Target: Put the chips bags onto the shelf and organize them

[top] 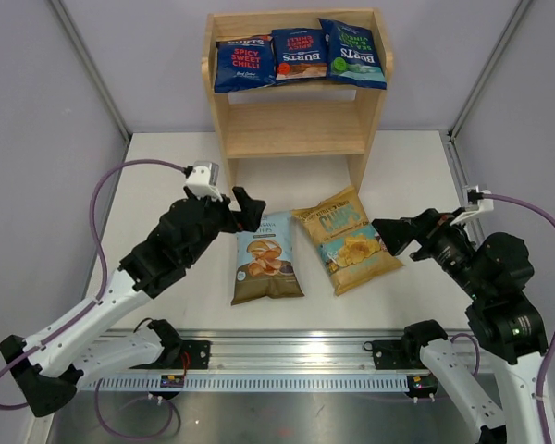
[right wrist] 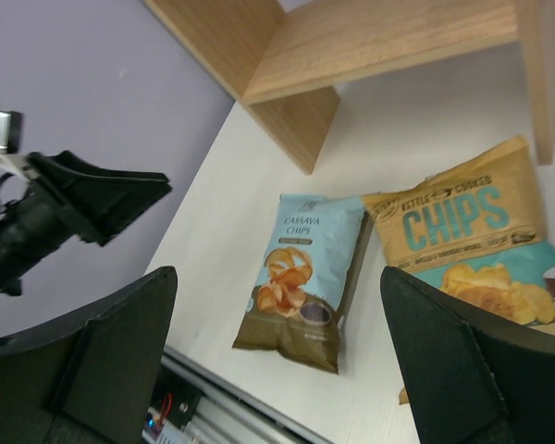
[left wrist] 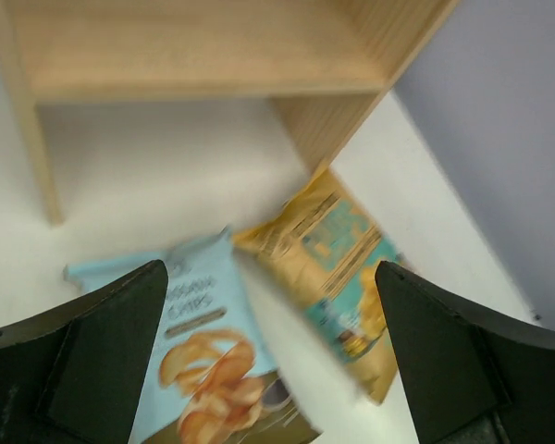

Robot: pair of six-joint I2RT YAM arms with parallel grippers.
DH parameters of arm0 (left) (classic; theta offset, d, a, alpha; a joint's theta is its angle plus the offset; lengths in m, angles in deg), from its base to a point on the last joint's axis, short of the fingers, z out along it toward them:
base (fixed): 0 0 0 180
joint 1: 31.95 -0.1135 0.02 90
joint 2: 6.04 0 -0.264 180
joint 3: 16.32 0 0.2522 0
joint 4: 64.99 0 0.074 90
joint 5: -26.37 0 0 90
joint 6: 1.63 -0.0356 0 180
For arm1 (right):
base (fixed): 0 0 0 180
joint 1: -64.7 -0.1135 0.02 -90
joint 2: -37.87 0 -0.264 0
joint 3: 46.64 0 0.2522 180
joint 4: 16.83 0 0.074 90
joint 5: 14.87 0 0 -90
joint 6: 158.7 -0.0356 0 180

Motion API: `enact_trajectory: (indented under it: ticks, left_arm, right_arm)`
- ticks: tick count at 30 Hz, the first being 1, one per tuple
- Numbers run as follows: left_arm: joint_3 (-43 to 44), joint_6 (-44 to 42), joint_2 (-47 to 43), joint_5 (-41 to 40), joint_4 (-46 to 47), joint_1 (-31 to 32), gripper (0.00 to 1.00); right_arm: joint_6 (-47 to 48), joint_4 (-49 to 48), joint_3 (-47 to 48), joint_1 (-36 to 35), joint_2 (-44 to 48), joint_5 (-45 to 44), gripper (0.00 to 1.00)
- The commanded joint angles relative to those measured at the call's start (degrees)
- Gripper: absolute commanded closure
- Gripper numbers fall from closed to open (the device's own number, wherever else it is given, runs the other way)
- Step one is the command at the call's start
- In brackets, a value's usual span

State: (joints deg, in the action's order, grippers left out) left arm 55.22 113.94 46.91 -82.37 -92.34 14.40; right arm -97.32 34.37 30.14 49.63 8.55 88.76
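The wooden shelf [top: 294, 120] stands at the back of the table. Three dark blue Burts chips bags [top: 299, 55] lean side by side on its top tier; the lower tier [left wrist: 194, 55] is bare. The pale-blue and olive Cassava bag [top: 266, 259] and the yellow and teal bag [top: 348, 240] lie flat in front of the shelf. My left gripper [top: 250, 211] hovers open above the Cassava bag's [left wrist: 203, 351] top left corner, holding nothing. My right gripper [top: 386, 236] is open beside the yellow bag's [right wrist: 472, 231] right edge, also holding nothing.
The white table [top: 157, 185] is enclosed by grey walls on both sides. A metal rail [top: 287, 356] with the arm bases runs along the near edge. The left arm [right wrist: 74, 199] shows at the left of the right wrist view.
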Motion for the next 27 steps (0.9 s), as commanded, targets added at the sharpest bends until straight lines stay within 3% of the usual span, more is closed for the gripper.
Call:
enact_trajectory:
  ticks: [1, 6, 14, 23, 27]
  left_arm:
    - [-6.96, 1.85, -3.37, -1.83, -0.92, -2.48, 0.01]
    - [-14.09, 3.44, -7.86, 1.86, -0.13, -6.97, 0.01]
    - [-22.79, 5.55, -10.84, 10.02, 1.1, -15.23, 0.01]
    - [-30.7, 6.25, -8.31, 25.24, 10.24, -20.86, 0.01]
    - [-32.64, 6.52, -5.06, 28.14, 12.96, -21.39, 0.01]
  right_arm:
    - [-4.15, -8.41, -4.47, -0.31, -1.26, 7.72, 0.01]
    - [-7.58, -15.27, -10.11, -0.31, -1.26, 12.82, 0.01]
    - [-6.71, -17.3, -13.72, -0.31, -1.88, 18.87, 0.01]
    - [-11.19, -28.37, -20.39, -0.31, 5.4, 25.37, 0.01]
    - [-8.74, -23.92, -17.95, -0.31, 3.66, 29.52, 0.0]
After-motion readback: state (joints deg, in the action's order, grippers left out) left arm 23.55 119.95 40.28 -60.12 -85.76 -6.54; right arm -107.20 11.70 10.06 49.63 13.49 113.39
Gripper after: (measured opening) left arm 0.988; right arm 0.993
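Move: The cassava chips bag lies almost right under the left hand, some 31 cm down and about 2 cm ahead. The kettle chips bag is about 23 cm to that hand's right and 6 cm ahead at table height; the shelf's front left foot is about 20 cm ahead and 9 cm left. From the right hand, the cassava chips bag lies roughly 27 cm left, 11 cm ahead and 36 cm down, the kettle chips bag 15 cm ahead and 5 cm left. Left hand sinks about 20 cm, drifting left, towards the cassava bag; right shifts 6 cm left, turning counter-clockwise. ##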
